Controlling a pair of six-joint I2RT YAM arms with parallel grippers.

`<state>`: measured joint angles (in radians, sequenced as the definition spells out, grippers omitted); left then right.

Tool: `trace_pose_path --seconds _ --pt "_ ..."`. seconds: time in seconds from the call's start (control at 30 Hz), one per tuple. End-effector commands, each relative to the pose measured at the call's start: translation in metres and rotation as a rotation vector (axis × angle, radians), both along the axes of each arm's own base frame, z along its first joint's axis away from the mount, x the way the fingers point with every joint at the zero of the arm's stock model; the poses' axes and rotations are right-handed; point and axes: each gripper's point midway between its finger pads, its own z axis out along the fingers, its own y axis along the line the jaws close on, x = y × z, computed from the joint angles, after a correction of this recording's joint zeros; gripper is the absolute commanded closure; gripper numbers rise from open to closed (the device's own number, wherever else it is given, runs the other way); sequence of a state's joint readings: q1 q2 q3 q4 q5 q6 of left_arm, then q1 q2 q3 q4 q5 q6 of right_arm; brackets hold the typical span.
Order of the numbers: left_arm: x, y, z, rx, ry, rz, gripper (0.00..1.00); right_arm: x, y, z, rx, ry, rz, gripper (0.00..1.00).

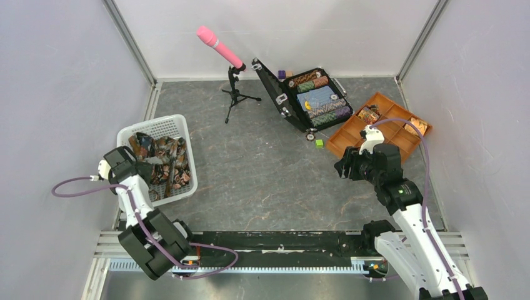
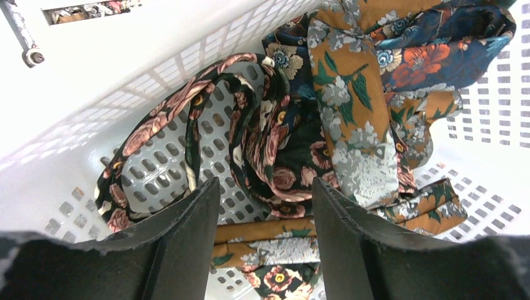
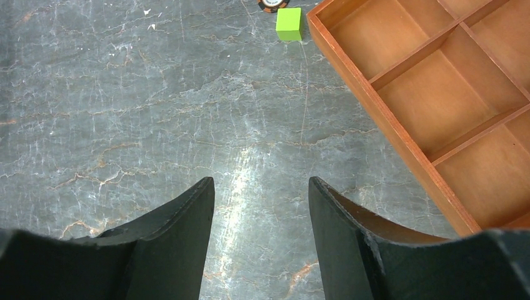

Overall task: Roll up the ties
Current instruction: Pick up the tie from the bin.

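Several ties (image 1: 161, 159) lie tangled in a white perforated basket (image 1: 164, 120) at the left. In the left wrist view I see a tan-gold floral tie (image 2: 356, 106), a dark tie with pink roses (image 2: 269, 144) and a blue tie with orange flowers (image 2: 450, 50). My left gripper (image 2: 265, 187) is down inside the basket (image 2: 125, 69). Its jaws stand apart over a folded tan-gold strip (image 2: 281, 240), with nothing pinched. My right gripper (image 3: 261, 184) hangs open over bare grey table, holding nothing. From above, the right gripper (image 1: 344, 167) is beside the orange tray.
An orange wooden compartment tray (image 1: 381, 128) sits at the right, its edge (image 3: 375, 119) close to my right fingers. A green cube (image 3: 289, 24) lies by its corner. An open case of poker chips (image 1: 315, 97) and a pink microphone on a tripod (image 1: 220, 47) stand at the back.
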<state>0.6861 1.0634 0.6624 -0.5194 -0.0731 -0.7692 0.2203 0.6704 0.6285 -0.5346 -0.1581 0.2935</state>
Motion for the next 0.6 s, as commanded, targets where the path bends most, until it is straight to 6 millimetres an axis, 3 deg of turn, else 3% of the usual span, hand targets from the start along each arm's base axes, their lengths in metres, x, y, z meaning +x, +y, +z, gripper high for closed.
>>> trace_pose_path --seconds 0.0,0.23,0.43,0.5,0.57 --pt "0.014 0.017 0.0 0.027 -0.058 0.056 0.39 0.005 0.002 0.014 0.01 -0.045 0.011 0.37" --pt "0.024 0.025 -0.012 0.012 -0.065 0.07 0.44 0.006 0.003 0.013 0.013 -0.036 0.013 0.36" --pt "0.026 0.024 -0.022 -0.012 -0.062 0.078 0.7 0.007 0.002 0.016 0.007 -0.046 0.008 0.36" --pt "0.029 0.022 -0.017 -0.006 -0.085 0.063 0.82 0.006 0.001 0.016 0.004 -0.047 0.003 0.35" --pt "0.032 0.019 -0.006 0.001 -0.124 0.046 0.85 0.006 0.001 0.014 0.005 -0.044 0.005 0.35"
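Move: For the left hand, the standing loop of the dark floral tie is about 2 cm ahead, 2 cm to the left and 4 cm below the fingertips. The broad ochre tie lies some 9 cm straight ahead and 6 cm down, the narrow ochre strip roughly 3 cm ahead, 7 cm to the right and just as low, and the bin's left rim about 8 cm to the left, level with the hand. For the right hand, that loop is some 70 cm straight to its left and 11 cm lower. The left hand sinks about 3 cm into the bin while reaching some 2.5 cm forward and to its left, its half-open fingers coming down astride the standing loop of the dark floral tie, with the wrist hardly turning. Over the latter half of the descent the fingers close most of the way and pinch the loop's narrow fabric between their tips, as the sinking eases off. ##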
